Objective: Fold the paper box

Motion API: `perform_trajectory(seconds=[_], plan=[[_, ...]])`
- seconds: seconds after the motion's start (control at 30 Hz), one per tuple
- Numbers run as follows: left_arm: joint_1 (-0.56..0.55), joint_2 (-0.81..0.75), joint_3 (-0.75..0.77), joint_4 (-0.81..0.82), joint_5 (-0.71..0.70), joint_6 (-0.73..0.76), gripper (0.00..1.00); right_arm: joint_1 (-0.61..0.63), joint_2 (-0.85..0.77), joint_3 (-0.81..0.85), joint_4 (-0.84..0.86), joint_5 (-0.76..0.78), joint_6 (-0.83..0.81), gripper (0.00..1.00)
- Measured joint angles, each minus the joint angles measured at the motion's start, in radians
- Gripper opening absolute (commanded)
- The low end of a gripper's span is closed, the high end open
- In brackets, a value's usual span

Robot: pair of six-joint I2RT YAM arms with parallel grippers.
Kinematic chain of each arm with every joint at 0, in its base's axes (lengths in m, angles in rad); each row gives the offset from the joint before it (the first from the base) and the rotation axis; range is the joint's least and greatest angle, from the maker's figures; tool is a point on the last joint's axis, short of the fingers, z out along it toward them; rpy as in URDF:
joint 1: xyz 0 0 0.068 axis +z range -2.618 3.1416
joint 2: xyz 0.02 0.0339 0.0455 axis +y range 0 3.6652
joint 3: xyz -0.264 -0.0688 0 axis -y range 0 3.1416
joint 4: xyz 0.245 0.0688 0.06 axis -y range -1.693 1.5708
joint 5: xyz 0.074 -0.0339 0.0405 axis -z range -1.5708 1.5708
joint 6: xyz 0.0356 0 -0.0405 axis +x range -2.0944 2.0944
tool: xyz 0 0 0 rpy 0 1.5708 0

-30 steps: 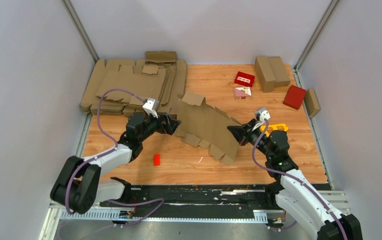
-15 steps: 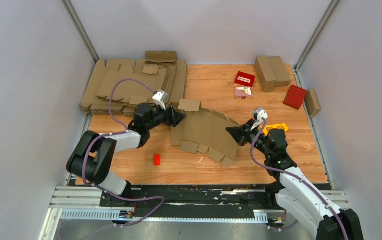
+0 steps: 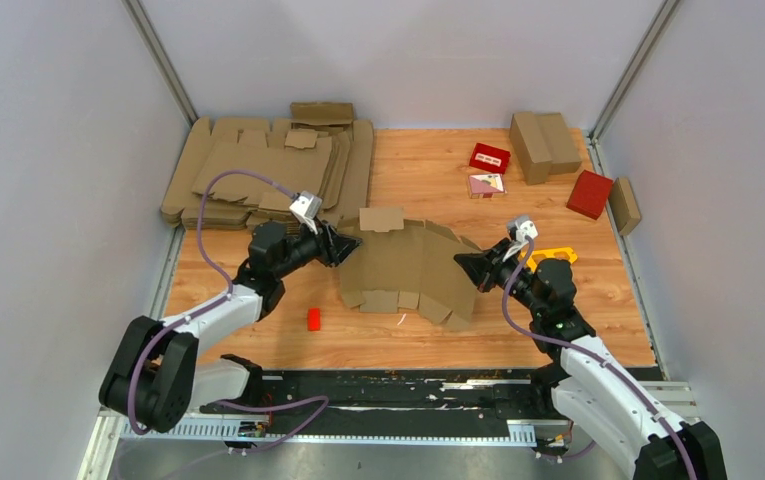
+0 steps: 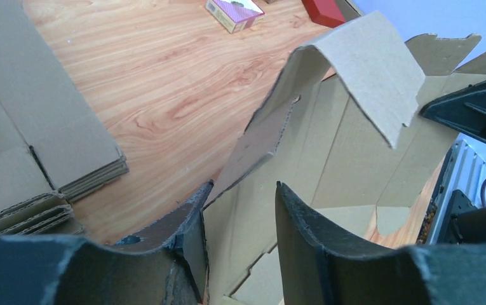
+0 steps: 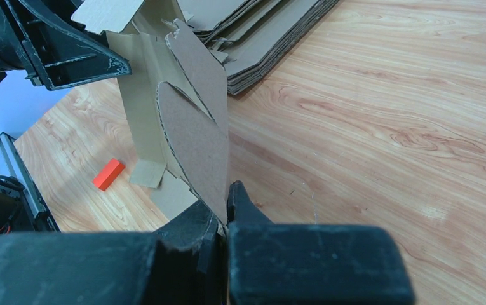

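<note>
The paper box [image 3: 403, 262] is a flat brown cardboard blank with flaps, arched over the table between both arms. My left gripper [image 3: 343, 245] is at its left edge. In the left wrist view the jaws of the left gripper [image 4: 244, 185] stand apart with the edge of the blank [image 4: 354, 140] between them, close against the left finger [image 4: 189, 222]. My right gripper [image 3: 460, 263] holds the blank's right edge. In the right wrist view the right gripper [image 5: 226, 210] is shut on a rounded flap of the blank [image 5: 189, 121].
A stack of flat cardboard blanks [image 3: 258, 170] lies at the back left. Folded brown boxes [image 3: 543, 145], two red boxes [image 3: 490, 157] [image 3: 589, 193] and a patterned box [image 3: 486, 184] sit at the back right. A yellow frame [image 3: 556, 257] lies beside the right arm. A small red block [image 3: 313, 319] lies near the left arm.
The blank has come down from a steep tilt into a low arch. My left gripper's jaws have narrowed around its left edge. The right gripper has kept its grip.
</note>
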Motion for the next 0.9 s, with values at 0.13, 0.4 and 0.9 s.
perform_trajectory(seconds=[0.13,0.4,0.9], plan=[[0.0,-0.018,-0.007,-0.014,-0.007,0.003,0.37,0.0,0.0,0.0,0.0,0.0,0.0,0.0],[0.0,-0.01,-0.028,-0.046,-0.012,0.015,0.2,0.0,0.0,0.0,-0.007,0.0,0.0,0.0],[-0.144,-0.176,-0.106,-0.048,-0.149,0.129,0.0,0.0,-0.158,0.025,-0.24,0.182,-0.007,0.81]])
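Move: The left edge of the flat paper box already runs between the left hand's half-open fingers, practically at the hand point. The box's curled flap is about 4 cm ahead, 4 cm right and slightly higher. The cardboard stack lies some 15 cm ahead and 18 cm left, the red block 17 cm back and 10 cm left, both well below. The right hand still pinches the box's right edge at its fingertips. Left fingers pinch the paper box's edge and draw back about 4 cm; right ones open, easing rightwards. ##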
